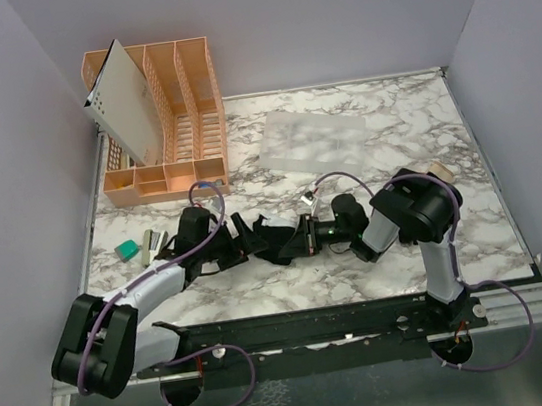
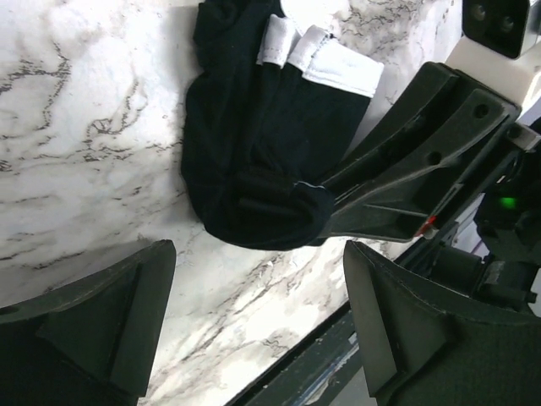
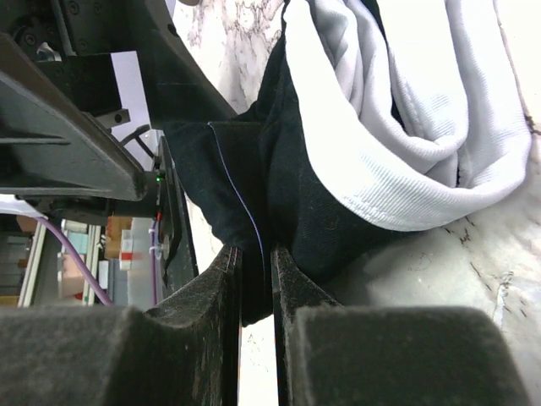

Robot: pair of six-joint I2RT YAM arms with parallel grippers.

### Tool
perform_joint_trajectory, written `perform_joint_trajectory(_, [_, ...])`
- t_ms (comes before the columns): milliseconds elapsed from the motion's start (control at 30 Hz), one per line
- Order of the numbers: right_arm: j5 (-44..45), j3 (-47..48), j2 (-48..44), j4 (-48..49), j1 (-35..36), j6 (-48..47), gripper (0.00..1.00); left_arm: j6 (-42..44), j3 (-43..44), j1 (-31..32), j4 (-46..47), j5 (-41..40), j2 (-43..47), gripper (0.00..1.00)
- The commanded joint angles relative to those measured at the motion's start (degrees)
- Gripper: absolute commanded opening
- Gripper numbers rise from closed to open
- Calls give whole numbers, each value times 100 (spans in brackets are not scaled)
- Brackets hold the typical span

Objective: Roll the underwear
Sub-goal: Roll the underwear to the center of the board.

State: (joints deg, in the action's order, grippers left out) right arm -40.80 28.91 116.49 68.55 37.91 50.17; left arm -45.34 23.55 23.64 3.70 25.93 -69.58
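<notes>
The underwear is a black fabric bundle with a pale band, lying on the marble tabletop at the middle. My right gripper is shut on a fold of its black cloth; the pale band bulges just beyond the fingers. From the left wrist, the right gripper's fingers show pinching the bundle's near corner. My left gripper is open just short of the bundle, with only bare marble between its fingers. From above, the left gripper and the right gripper meet at the cloth.
An orange slotted rack holding a white perforated card stands at the back left. A translucent sheet lies at the back centre. A green item sits left of the left arm. A beige round thing peeks from behind the right arm.
</notes>
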Motion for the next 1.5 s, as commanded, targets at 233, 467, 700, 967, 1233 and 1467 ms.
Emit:
perform_joint_trajectory(233, [113, 58, 262, -1869, -90, -105, 2, -187, -460, -26, 1378, -217, -652, 81])
perform_joint_trajectory(467, [168, 187, 159, -2149, -91, -174, 6, -480, -531, -17, 1344, -530, -1135, 58])
perform_joint_trajectory(700, [142, 328, -126, -2498, -91, -546, 16, -493, -571, -9, 828, -932, -1129, 35])
perform_joint_trajectory(967, [244, 430, -811, -3147, -91, -1392, 31, -351, -101, -8, 198, -944, -1277, 29])
perform_joint_trajectory(1233, [434, 135, -1849, -3393, -91, -2604, 49, -315, 174, -13, -194, -941, -1321, 28])
perform_joint_trajectory(1467, [875, -309, -3186, -3535, -42, -4461, 72, -246, 392, -11, -423, -870, -1348, 28])
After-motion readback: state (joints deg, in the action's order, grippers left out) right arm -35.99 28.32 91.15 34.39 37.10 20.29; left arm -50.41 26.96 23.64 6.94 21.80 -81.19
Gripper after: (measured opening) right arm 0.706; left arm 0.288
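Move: The underwear bundle's middle lies about 2 cm ahead of the open left hand, 4 cm to its right and 4 cm below; its near edge is still pinched by the right hand. From the right hand the bundle's middle is some 2 cm ahead, 2 cm to the left and about level. The clear board sits about 21 cm ahead of the left hand and 16 cm to its right; the sticks lie 22 cm to its left and 4 cm ahead. Down some 3 cm and forward about 2 cm, the left hand comes onto the near left edge of the underwear, its fingers closing to pinch the fabric. The right hand keeps its pinch almost in place until the left has hold, then opens, lets go and draws off to the right and up, about 3 cm each way, its fingertips tilting. ##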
